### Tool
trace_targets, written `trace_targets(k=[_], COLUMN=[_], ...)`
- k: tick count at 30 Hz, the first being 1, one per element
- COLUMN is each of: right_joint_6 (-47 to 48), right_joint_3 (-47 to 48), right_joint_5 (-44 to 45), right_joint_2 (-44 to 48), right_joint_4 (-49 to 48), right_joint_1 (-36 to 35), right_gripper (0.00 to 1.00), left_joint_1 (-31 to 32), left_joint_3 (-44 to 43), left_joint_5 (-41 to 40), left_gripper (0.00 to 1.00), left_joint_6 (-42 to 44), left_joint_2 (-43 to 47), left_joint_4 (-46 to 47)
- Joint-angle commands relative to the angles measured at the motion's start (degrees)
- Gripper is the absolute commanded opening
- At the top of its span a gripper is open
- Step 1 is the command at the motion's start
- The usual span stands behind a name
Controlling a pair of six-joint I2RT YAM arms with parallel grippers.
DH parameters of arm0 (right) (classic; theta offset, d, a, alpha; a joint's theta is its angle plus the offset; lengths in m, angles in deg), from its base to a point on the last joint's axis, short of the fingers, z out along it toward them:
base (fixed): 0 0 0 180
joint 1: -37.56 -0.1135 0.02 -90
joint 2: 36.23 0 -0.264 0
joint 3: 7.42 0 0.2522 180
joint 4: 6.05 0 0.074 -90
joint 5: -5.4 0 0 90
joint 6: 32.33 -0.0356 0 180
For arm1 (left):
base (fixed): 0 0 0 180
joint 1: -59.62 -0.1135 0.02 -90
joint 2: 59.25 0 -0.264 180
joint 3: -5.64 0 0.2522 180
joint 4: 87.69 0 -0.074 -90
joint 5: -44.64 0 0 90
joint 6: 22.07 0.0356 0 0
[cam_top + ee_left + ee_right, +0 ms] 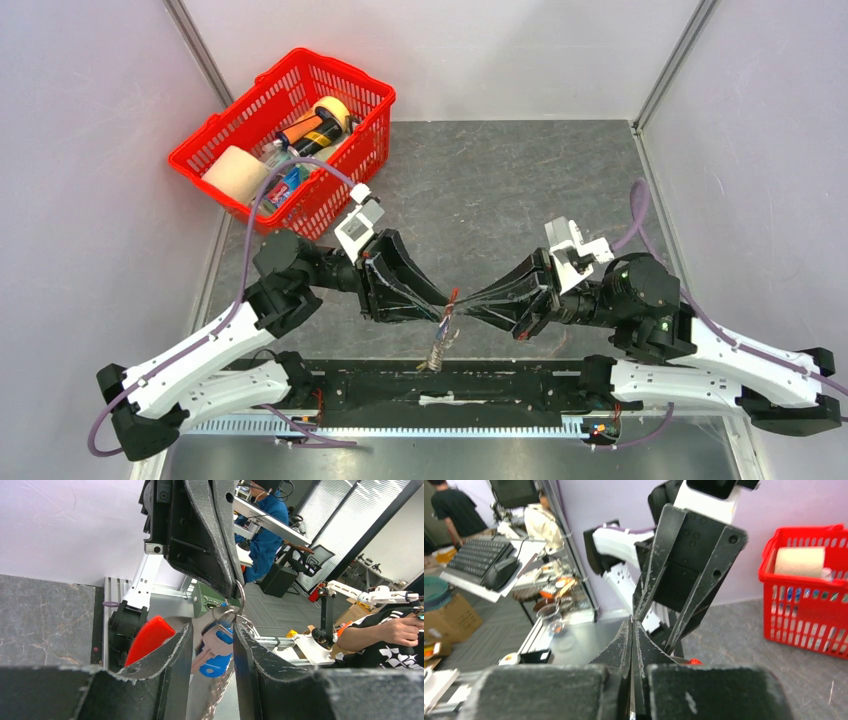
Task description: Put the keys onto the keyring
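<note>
Both grippers meet tip to tip above the table's near edge. My right gripper (462, 304) is shut on a thin silvery ring of the keyring (240, 593). From it hang the red clip (148, 638), a braided metal chain (439, 346) and the keys. The blue-headed key (218, 666) hangs beside a tan key, seen in the gap between my left fingers (167, 672). My left gripper (441, 303) stands with its jaws apart around that cluster, the ring touching its right fingertip. In the right wrist view the right gripper (631, 625) pinches a metal sliver, with a red bit (694, 661) showing beyond.
A red basket (283, 141) with a paper roll, tape and bottles stands at the far left; it also shows in the right wrist view (806, 605). The black base rail (450, 385) lies right under the hanging cluster. Grey walls enclose the table.
</note>
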Motion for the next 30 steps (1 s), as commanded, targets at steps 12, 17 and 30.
trace_targets(k=[12, 17, 30], right_joint_6=[-1.87, -0.94, 2.90], right_joint_3=[-12.62, -14.85, -22.56], right_joint_5=[12.53, 12.03, 14.90], right_joint_2=[1.80, 0.33, -7.70], right_joint_4=[-40.24, -48.70, -81.12], right_joint_1=[-0.11, -0.11, -0.12], right_gripper=[0.00, 0.00, 0.00], left_joint_1=[0.06, 0.03, 0.02], left_joint_3=[-0.30, -0.52, -0.66], left_joint_5=[-2.04, -2.45, -3.32], left_gripper=[0.42, 0.42, 0.42], left_joint_6=[-1.27, -0.92, -0.83], left_joint_2=[1.36, 0.84, -0.04], left_joint_4=[2.81, 2.80, 3.00])
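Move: The keyring is pinched in the right fingers, with the blue key hanging about 5 cm below them and 2 cm back. Its red handle hangs about 3 cm ahead of that hand and 4 cm down, 1 cm to the left; the row of rings trails some 9 cm below and 3 cm back, 1 cm left. From the open left fingers, the blue key lies roughly 3 cm below, 2 cm back and 1 cm to the right. Lifting the keyring up and forward, away from the left fingertips, the right hand rises about 4.5 cm and reaches some 3 cm outward while its wrist tilts the fingertips up by roughly 35 degrees. Its shut fingers keep their pinch on the keyring. The left hand stays almost where it is, its fingers still part open. ##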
